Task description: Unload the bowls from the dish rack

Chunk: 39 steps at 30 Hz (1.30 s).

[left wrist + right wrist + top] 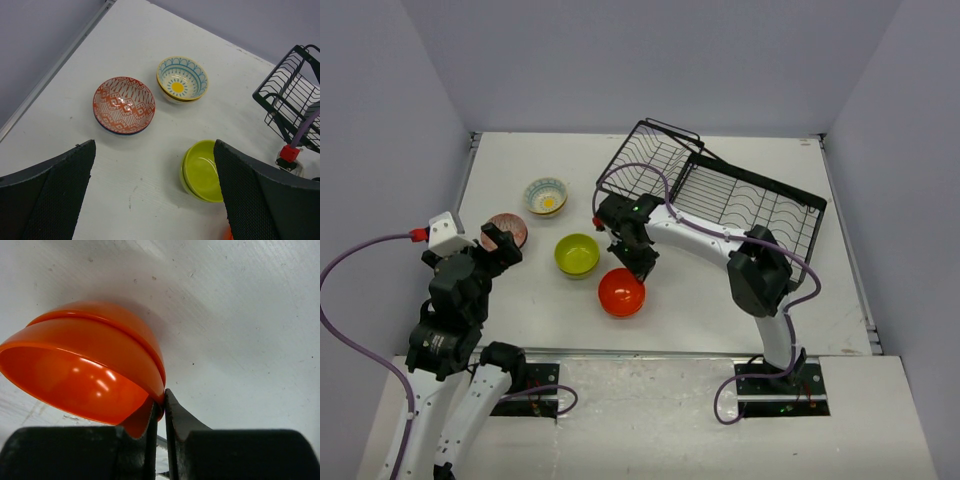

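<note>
My right gripper [638, 264] is shut on the rim of the orange bowl [621, 292], one finger inside and one outside. In the right wrist view the orange bowl [90, 365] sits stacked in a second orange bowl on the white table. A lime green bowl [577, 254] [202, 171], a floral bowl with a yellow centre [546, 196] [182, 78] and a red-patterned bowl [508, 227] [124, 104] stand on the table at the left. My left gripper [500, 246] [155, 145] hovers open and empty over them. The black dish rack [740, 195] [290, 95] at the back right shows no bowls.
A purple cable [650, 175] loops from the right arm over the rack's near corner. The left arm's cable [360, 250] hangs beyond the table's left edge. Grey walls close the table on three sides.
</note>
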Motion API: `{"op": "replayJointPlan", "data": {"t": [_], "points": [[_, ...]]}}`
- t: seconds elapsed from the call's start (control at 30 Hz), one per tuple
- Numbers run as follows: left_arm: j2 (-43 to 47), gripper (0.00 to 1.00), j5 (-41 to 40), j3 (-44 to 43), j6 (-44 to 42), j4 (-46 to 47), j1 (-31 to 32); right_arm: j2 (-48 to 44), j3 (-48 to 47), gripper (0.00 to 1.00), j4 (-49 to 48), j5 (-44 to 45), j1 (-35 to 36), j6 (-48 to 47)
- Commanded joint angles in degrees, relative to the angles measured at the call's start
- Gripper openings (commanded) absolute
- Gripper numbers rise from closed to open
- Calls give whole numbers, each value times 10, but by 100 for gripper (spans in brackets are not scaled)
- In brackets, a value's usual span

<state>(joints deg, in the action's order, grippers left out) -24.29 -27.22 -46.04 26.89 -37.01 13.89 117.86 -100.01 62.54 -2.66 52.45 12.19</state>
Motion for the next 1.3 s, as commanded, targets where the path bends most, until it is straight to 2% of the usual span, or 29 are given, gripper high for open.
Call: {"op": "replayJointPlan", "data": {"t": [0.0, 0.13, 0.33, 0.53, 0.73, 0.8, 0.83, 0.87, 0.9, 0.93, 0.97, 1.03, 1.07, 1.17, 1.2, 1.27], "points": [[2, 100, 5, 4, -10, 26, -4, 3, -33, 10, 13, -1, 0, -9], [3, 100, 6, 4, -11, 26, -4, 4, -37, 25, 14, -2, 0, -8], [3, 100, 6, 3, -11, 26, -4, 1, -46, 39, 22, -5, 0, -11], [2, 100, 4, 3, -10, 26, -4, -31, -52, 45, 18, 12, 0, -9], [-11, 100, -18, -2, -5, 21, -5, -94, -29, 43, -13, 48, -3, 0], [-28, 100, -39, -5, 1, 19, -12, -171, 32, 42, -77, 56, -10, 13], [-36, 100, -45, -5, 4, 18, -17, -206, 92, 44, -104, 62, -13, 19], [-57, 100, -51, -13, 7, 14, -18, -245, 123, 55, -136, 89, -16, 33], [-68, 100, -53, -17, 8, 9, -19, -327, 159, 65, -199, 109, -25, 42], [-79, 100, -54, -19, 9, 8, -19, -370, 229, 73, -226, 127, -33, 49], [-100, 100, -49, -25, 4, 9, -19, -450, 257, 96, -264, 148, -60, 61], [-122, 100, -44, -33, -9, 7, -19, -523, 328, 99, -283, 149, -107, 72], [-144, 100, -35, -45, -16, 5, -19, -559, 345, 99, -284, 149, -155, 72], [-187, 100, -17, -79, -33, -16, -19, -683, 387, 99, -270, 235, -204, 60], [-195, 100, -14, -89, -36, -21, -19, -712, 394, 99, -252, 311, -206, 60], [-204, 100, -18, -106, -40, -30, -19, -791, 404, 99, -234, 370, -206, 65]]}}
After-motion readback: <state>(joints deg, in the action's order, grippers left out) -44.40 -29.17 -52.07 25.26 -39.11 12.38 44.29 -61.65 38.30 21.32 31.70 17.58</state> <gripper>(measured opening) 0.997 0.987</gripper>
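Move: Right at the right hand's fingertips stand the two nested red bowls, their rim between the fingers; the middle of the stack lies about 3 cm back, 4 cm to the left and 3 cm below. The green bowls are some 15 cm to the hand's left and 5 cm farther out; the dish rack's middle is roughly 17 cm ahead and 16 cm to the right. From the left hand, the red bowls lie about 26 cm to the right, 2 cm back and 23 cm down. Letting go of the red bowls' rim, the right hand first spreads its fingers about halfway while creeping up a centimetre or two. It then swings fast away to its right and up, some 22 cm each way, opening fully as the wrist tips up from pointing down to pointing well forward and turns clockwise. Late on, the empty, open left hand eases about 4 cm forward and down, tipping down some 15 degrees. ##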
